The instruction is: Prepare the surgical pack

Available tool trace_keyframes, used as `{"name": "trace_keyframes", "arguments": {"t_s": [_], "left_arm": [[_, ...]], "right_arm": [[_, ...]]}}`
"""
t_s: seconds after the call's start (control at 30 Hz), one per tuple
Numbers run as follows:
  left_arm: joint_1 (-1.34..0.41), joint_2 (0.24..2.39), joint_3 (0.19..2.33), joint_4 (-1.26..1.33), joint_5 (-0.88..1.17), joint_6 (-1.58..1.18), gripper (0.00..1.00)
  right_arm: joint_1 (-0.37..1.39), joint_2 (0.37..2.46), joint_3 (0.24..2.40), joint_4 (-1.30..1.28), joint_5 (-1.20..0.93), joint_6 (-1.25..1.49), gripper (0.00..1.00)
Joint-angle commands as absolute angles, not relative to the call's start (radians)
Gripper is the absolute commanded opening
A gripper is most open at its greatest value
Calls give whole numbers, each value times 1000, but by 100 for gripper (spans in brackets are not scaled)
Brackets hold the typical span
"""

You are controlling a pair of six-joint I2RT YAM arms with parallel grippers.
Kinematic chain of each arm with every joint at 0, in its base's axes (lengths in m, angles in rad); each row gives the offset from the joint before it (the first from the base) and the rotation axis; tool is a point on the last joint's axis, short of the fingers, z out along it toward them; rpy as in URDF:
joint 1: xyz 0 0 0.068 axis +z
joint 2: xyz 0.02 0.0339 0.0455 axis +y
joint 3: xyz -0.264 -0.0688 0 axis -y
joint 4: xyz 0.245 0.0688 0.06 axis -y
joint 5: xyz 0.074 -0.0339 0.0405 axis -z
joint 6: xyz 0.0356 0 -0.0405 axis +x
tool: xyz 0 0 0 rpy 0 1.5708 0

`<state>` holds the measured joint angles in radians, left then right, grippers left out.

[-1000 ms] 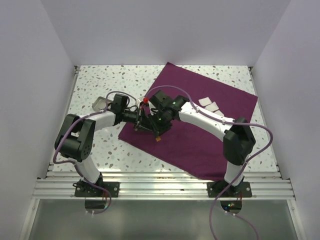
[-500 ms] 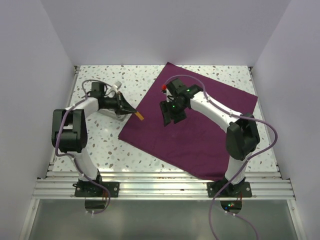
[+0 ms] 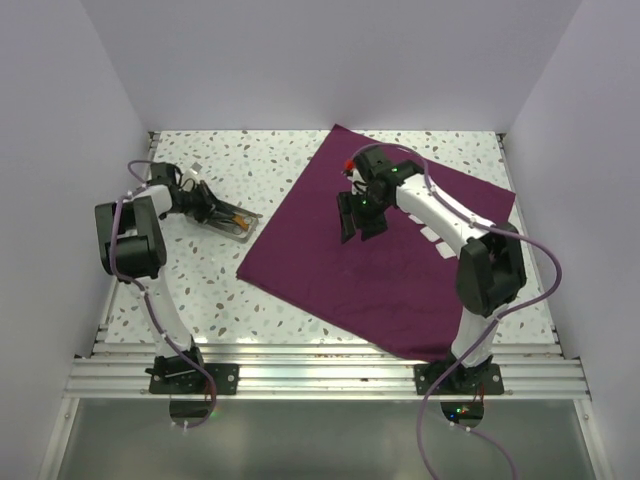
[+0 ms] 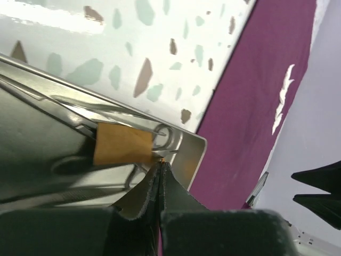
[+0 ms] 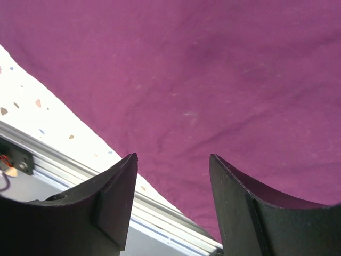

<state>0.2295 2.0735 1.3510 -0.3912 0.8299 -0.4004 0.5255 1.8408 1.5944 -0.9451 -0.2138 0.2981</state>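
Observation:
The plum-purple cloth [image 3: 400, 275] of the surgical pack lies flat as a diamond on the speckled table; it also fills the right wrist view [image 5: 213, 80]. A small shiny metal tray [image 3: 243, 232] stands off the cloth's left corner, with metal instruments [image 3: 232, 213] lying in it. White gauze pieces [image 3: 428, 234] rest on the cloth, partly behind the right arm. My left gripper [image 3: 220, 212] is at the tray, its jaws pressed shut [image 4: 160, 164] just short of an orange-tagged ring handle [image 4: 162, 133]. My right gripper [image 3: 357, 228] hovers open above the cloth [image 5: 173, 157], holding nothing.
An aluminium rail [image 3: 320, 375] runs along the near edge of the table, also seen under the right fingers [image 5: 160, 213]. White walls close in the left, back and right sides. Bare speckled tabletop [image 3: 190, 290] lies in front of the tray.
The two grippers met at the cloth's left corner, then parted. My left arm swung back-left with the orange-tagged instrument to the tray. My right gripper opened and drew back over the cloth.

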Motion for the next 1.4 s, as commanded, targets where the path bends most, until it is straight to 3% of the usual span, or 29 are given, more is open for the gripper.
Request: {"name": "trace_keyframes", "arguments": {"t_s": [0.0, 0.13, 0.23, 0.27, 0.33, 0.43, 0.87, 1.37], "left_arm": [[230, 2095, 1422, -399, 781, -405, 0], [235, 2128, 1471, -462, 727, -388, 0], [242, 2120, 1493, -494, 698, -371, 21], [244, 2112, 1496, -498, 699, -370, 32], [242, 2085, 1499, -506, 696, -371, 41], [242, 2036, 1493, -535, 681, -373, 46], [83, 1861, 1505, -655, 413, -338, 47], [-60, 1959, 1528, -630, 500, -359, 43]], "right_arm": [[454, 1784, 1563, -939, -264, 307, 60], [422, 1784, 1543, -931, -262, 311, 60], [399, 1793, 1546, -931, -258, 327, 61], [393, 1795, 1549, -939, -256, 330, 61], [379, 1799, 1560, -948, -224, 339, 61], [354, 1812, 1572, -966, -163, 359, 61], [-42, 1853, 1563, -957, -88, 532, 55], [-287, 1878, 1370, -832, -120, 408, 56]]}}
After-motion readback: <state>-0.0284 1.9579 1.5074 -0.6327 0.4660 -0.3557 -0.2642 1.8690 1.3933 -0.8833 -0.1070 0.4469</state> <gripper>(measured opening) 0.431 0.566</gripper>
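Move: Reaching right, the open right hand has the nearest gauze pad about 28 cm to its right, 4 cm ahead and 11 cm below; the next pad stands about 9 cm ahead and 24 cm right of the hand, the third 14 cm ahead and 22 cm right. The shut left hand already holds an orange packet low over the tray, whose middle is level with it, 3 cm left and 3 cm below; the first packet lies some 3 cm left, 3 cm below. Rightward about 30 cm goes the right hand, fingers still open, turning some 55 degrees clockwise and sinking mostly near the end, towards the nearest gauze pad without touching it. The left hand dips slightly, opens to let go of the packet in the tray, then rises, swings right towards the cloth and eases down, rolling its left side up. ##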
